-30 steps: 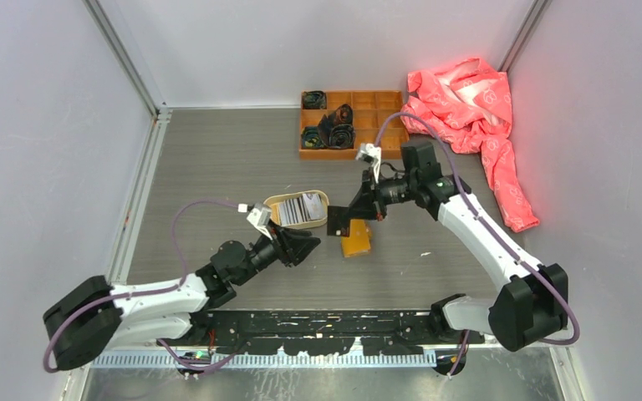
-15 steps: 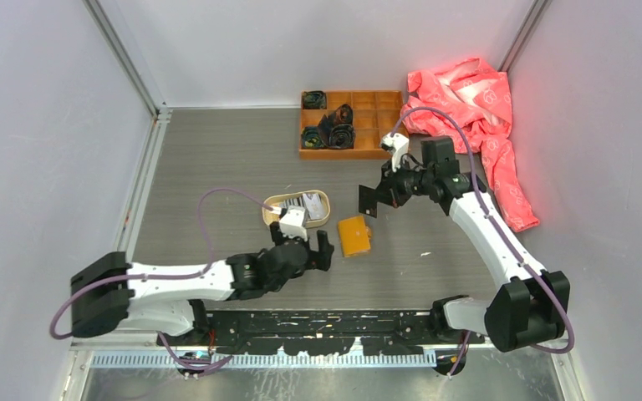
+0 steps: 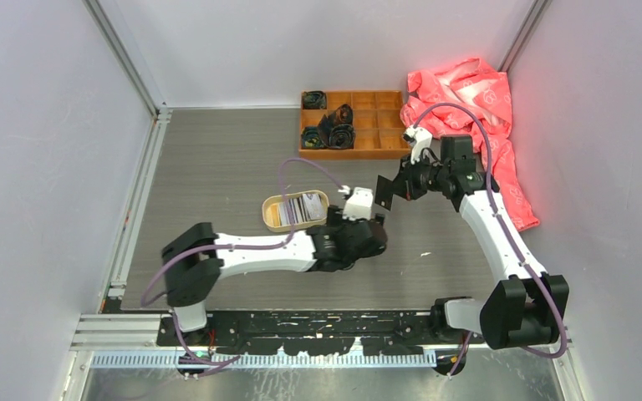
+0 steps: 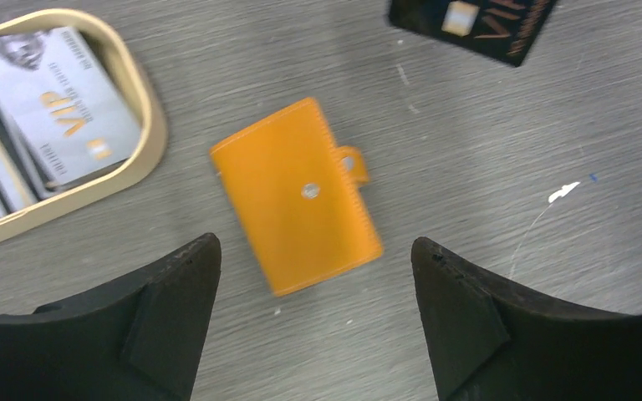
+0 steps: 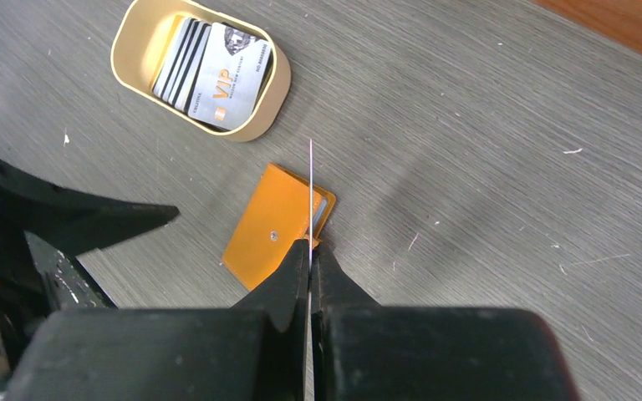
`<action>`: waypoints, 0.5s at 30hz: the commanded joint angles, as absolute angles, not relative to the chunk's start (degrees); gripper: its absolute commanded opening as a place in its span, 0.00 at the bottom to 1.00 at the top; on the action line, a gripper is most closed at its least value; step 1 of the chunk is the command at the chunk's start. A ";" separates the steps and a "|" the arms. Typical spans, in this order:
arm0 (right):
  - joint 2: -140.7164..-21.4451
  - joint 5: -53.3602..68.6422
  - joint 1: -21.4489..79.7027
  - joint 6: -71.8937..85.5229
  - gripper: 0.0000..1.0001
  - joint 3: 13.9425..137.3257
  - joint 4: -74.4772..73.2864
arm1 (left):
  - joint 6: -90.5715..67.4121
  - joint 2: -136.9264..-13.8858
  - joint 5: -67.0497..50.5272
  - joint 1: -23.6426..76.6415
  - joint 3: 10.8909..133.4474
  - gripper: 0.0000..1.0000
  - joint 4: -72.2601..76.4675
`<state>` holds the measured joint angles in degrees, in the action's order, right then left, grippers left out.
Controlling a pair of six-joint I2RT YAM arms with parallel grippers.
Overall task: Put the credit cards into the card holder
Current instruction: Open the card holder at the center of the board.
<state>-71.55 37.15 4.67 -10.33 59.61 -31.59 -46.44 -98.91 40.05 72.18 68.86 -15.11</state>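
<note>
The orange card holder lies unfastened on the table, its snap facing up. My left gripper hovers open above its near end, one finger on each side and not touching. In the top view the left gripper hides the holder. My right gripper is shut on a dark credit card, seen edge-on in its own wrist view and held in the air beyond the holder. More credit cards lie in the oval tan tray.
An orange compartment box with dark rolled items stands at the back. A pink cloth lies at the back right. The tan tray's rim is just left of the holder.
My left arm swung right from beside the tray to over the card holder, and its jaws opened. My right gripper drew back to the right with the dark card.
</note>
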 commanded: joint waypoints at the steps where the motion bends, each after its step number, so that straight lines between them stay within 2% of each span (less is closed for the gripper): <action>1: -71.15 37.86 3.39 -9.17 0.01 62.18 -29.70 | -48.61 -108.15 44.77 73.34 82.26 0.84 -32.63; 15: -71.96 39.73 0.75 -8.61 0.01 62.23 -30.15 | -42.93 -124.43 46.80 73.19 100.03 0.85 -40.56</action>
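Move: The orange card holder lies flat below the left hand, about 5 cm ahead, sideways about level and some 9 cm down, its loose strap on its right edge. From that hand the card tray stands roughly 16 cm left and 12 cm ahead, while the black card in the right gripper hangs about 10 cm ahead, 7 cm right and 5 cm higher. From the right hand, the holder is about 5 cm back, 9 cm left and 16 cm down. The card holder is approached from above by the open left hand, which slips right first, then mainly sinks about 5 cm, ending nearly 4 cm to the right, over the strap side. Its wrist rolls some 20 degrees, left side rising; the fingers stay wide and touch nothing yet. The right hand keeps the black card pinched and eases about 2 cm to the right. ##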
